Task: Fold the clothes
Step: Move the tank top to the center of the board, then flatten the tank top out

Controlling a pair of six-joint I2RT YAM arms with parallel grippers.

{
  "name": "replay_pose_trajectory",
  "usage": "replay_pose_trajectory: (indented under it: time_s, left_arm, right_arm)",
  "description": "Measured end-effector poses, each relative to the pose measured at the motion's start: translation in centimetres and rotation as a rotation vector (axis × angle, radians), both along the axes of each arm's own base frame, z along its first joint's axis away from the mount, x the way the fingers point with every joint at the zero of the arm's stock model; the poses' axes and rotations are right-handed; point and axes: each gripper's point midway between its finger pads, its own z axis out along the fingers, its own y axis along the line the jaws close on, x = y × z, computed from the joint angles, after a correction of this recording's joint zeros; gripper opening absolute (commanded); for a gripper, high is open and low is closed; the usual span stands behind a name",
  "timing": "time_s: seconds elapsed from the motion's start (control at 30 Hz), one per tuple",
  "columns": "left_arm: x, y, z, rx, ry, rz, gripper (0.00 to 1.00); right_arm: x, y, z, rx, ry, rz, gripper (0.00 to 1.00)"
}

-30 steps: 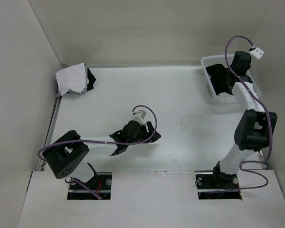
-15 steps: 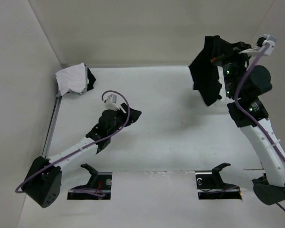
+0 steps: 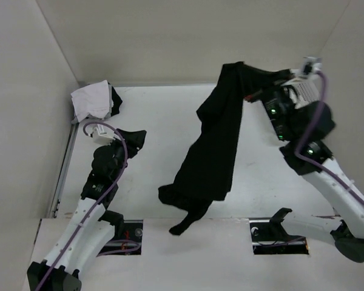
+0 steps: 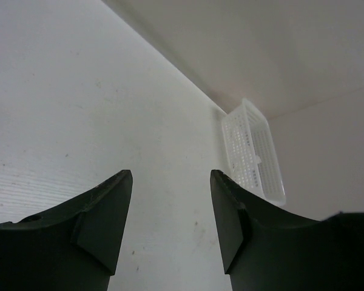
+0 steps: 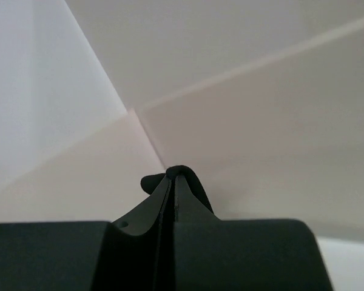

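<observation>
A long black garment (image 3: 213, 145) hangs from my raised right gripper (image 3: 247, 82), trailing down over the middle of the table to its front edge. In the right wrist view the right gripper (image 5: 171, 174) is shut, with a fold of the black fabric (image 5: 193, 185) pinched at its tips. A folded white and black pile of clothes (image 3: 94, 100) lies at the back left corner. My left gripper (image 3: 133, 138) hovers over the left part of the table, apart from the garment. Seen from the left wrist, the left gripper (image 4: 170, 177) is open and holds nothing.
The white lattice basket (image 4: 253, 151) stands against the far wall in the left wrist view; in the top view my right arm covers it. Walls close the table on the left, back and right. Both arm bases (image 3: 122, 233) sit at the near edge.
The right arm lifted the black garment out of the basket and swung it left, so it now hangs over the table's middle. The left arm drew back toward the left, still open.
</observation>
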Motion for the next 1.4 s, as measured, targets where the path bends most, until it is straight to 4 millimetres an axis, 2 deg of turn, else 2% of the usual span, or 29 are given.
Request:
replay_pose_trajectory:
  time_s: [0.1, 0.23, 0.3, 0.33, 0.37, 0.43, 0.5, 0.57, 0.63, 0.7, 0.77, 0.83, 0.93, 1.0, 1.03, 1.1, 1.13, 1.17, 1.2, 1.23, 1.27, 1.3, 1.33, 1.4]
  left_arm:
    - [0.1, 1.0, -0.4, -0.009, 0.021, 0.027, 0.53]
    - [0.6, 1.4, -2.5, -0.016, 0.100, 0.041, 0.53]
    - [0.6, 1.6, -3.4, -0.017, 0.134, 0.048, 0.53]
    - [0.7, 1.6, -3.5, -0.020, 0.139, 0.048, 0.53]
    - [0.6, 1.6, -3.5, -0.021, 0.141, 0.049, 0.53]
    - [0.6, 1.7, -3.5, -0.023, 0.141, 0.050, 0.53]
    - [0.6, 1.7, -3.5, -0.024, 0.141, 0.048, 0.53]
    - [0.6, 1.7, -3.5, -0.024, 0.141, 0.049, 0.53]
    - [0.5, 1.7, -3.4, -0.026, 0.139, 0.050, 0.52]
    - [0.4, 1.8, -3.2, -0.028, 0.135, 0.051, 0.52]
    - [0.4, 1.9, -3.0, -0.031, 0.127, 0.054, 0.52]
    - [0.3, 2.0, -2.8, -0.032, 0.119, 0.057, 0.52]
    - [0.3, 2.0, -2.9, -0.031, 0.123, 0.060, 0.52]
    - [0.4, 2.1, -3.1, -0.026, 0.129, 0.062, 0.52]
    - [0.4, 2.0, -3.2, -0.023, 0.134, 0.063, 0.52]
    - [0.6, 1.9, -3.8, -0.011, 0.152, 0.061, 0.52]
    - [0.7, 1.7, -4.5, 0.000, 0.171, 0.060, 0.52]
    - [0.9, 1.4, -5.2, 0.012, 0.191, 0.057, 0.52]
    - [1.2, 0.9, -6.1, 0.027, 0.214, 0.049, 0.52]
    - [1.4, 0.4, -6.9, 0.041, 0.238, 0.040, 0.52]
    - [1.6, -0.2, -8.1, 0.060, 0.268, 0.029, 0.52]
    - [1.9, -0.9, -9.6, 0.084, 0.306, 0.019, 0.52]
    - [2.0, -1.6, -11.1, 0.107, 0.342, 0.004, 0.53]
    - [2.3, -2.6, -13.9, 0.148, 0.400, -0.011, 0.53]
  right_arm:
    - [4.8, 4.2, -7.7, -0.045, 0.169, 0.072, 0.01]
    - [11.4, 10.5, -18.6, -0.104, 0.432, 0.158, 0.00]
    - [13.6, 13.0, -22.2, -0.125, 0.525, 0.186, 0.00]
    - [14.3, 14.0, -22.9, -0.130, 0.550, 0.195, 0.00]
    - [14.9, 14.8, -22.8, -0.127, 0.560, 0.204, 0.00]
    - [15.0, 15.8, -20.6, -0.104, 0.535, 0.226, 0.00]
    - [14.1, 16.3, -16.1, -0.063, 0.459, 0.255, 0.00]
    - [12.4, 16.2, -10.7, -0.016, 0.357, 0.286, 0.00]
    - [9.2, 15.3, -5.9, 0.021, 0.259, 0.315, 0.00]
    - [5.9, 13.7, -2.6, 0.055, 0.185, 0.330, 0.00]
    - [2.6, 11.2, -1.0, 0.101, 0.135, 0.327, 0.00]
    - [0.0, 8.6, -1.3, 0.153, 0.113, 0.308, 0.00]
    - [-1.1, 5.4, -5.9, 0.232, 0.163, 0.254, 0.01]
    - [-0.2, 4.5, -12.0, 0.266, 0.266, 0.211, 0.02]
    - [0.7, 4.4, -15.9, 0.263, 0.340, 0.188, 0.02]
    - [2.6, 3.8, -25.0, 0.242, 0.519, 0.122, 0.02]
    - [3.6, 3.0, -30.1, 0.221, 0.627, 0.070, 0.02]
    - [4.3, 1.7, -35.1, 0.203, 0.735, 0.010, 0.02]
    - [4.8, 0.3, -39.1, 0.192, 0.825, -0.046, 0.01]
    - [5.1, -1.2, -42.2, 0.189, 0.897, -0.097, 0.01]
    - [5.3, -2.6, -44.7, 0.195, 0.960, -0.142, 0.01]
    - [5.7, -3.9, -46.2, 0.212, 1.000, -0.178, 0.01]
    - [6.0, -4.8, -47.0, 0.228, 1.023, -0.200, 0.02]
    - [6.6, -5.5, -47.2, 0.259, 1.033, -0.207, 0.03]
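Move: High over the table with the tank top already hanging from its shut fingers, the right hand has the board's center about 11 cm to its left, 6 cm ahead and some 56 cm below; the white basket stands roughly 26 cm ahead, 31 cm right and 50 cm lower. For the empty left hand, the hanging tank top's middle is about 20 cm right, 8 cm back and 10 cm up, while the folded pile sits 25 cm ahead, 24 cm left and 20 cm below. Flinging the tank top out, the right hand swoops down, forward and left by about 22, 15 and 15 cm, swings back up nearly to its starting height, then plunges over 40 cm towards the board, drifting right and tipping its fingers down, grip kept. The left hand eases slightly left and down, then late on sinks and shifts right, fingers still half open, to the tank top's left part; contact there can't be seen. ##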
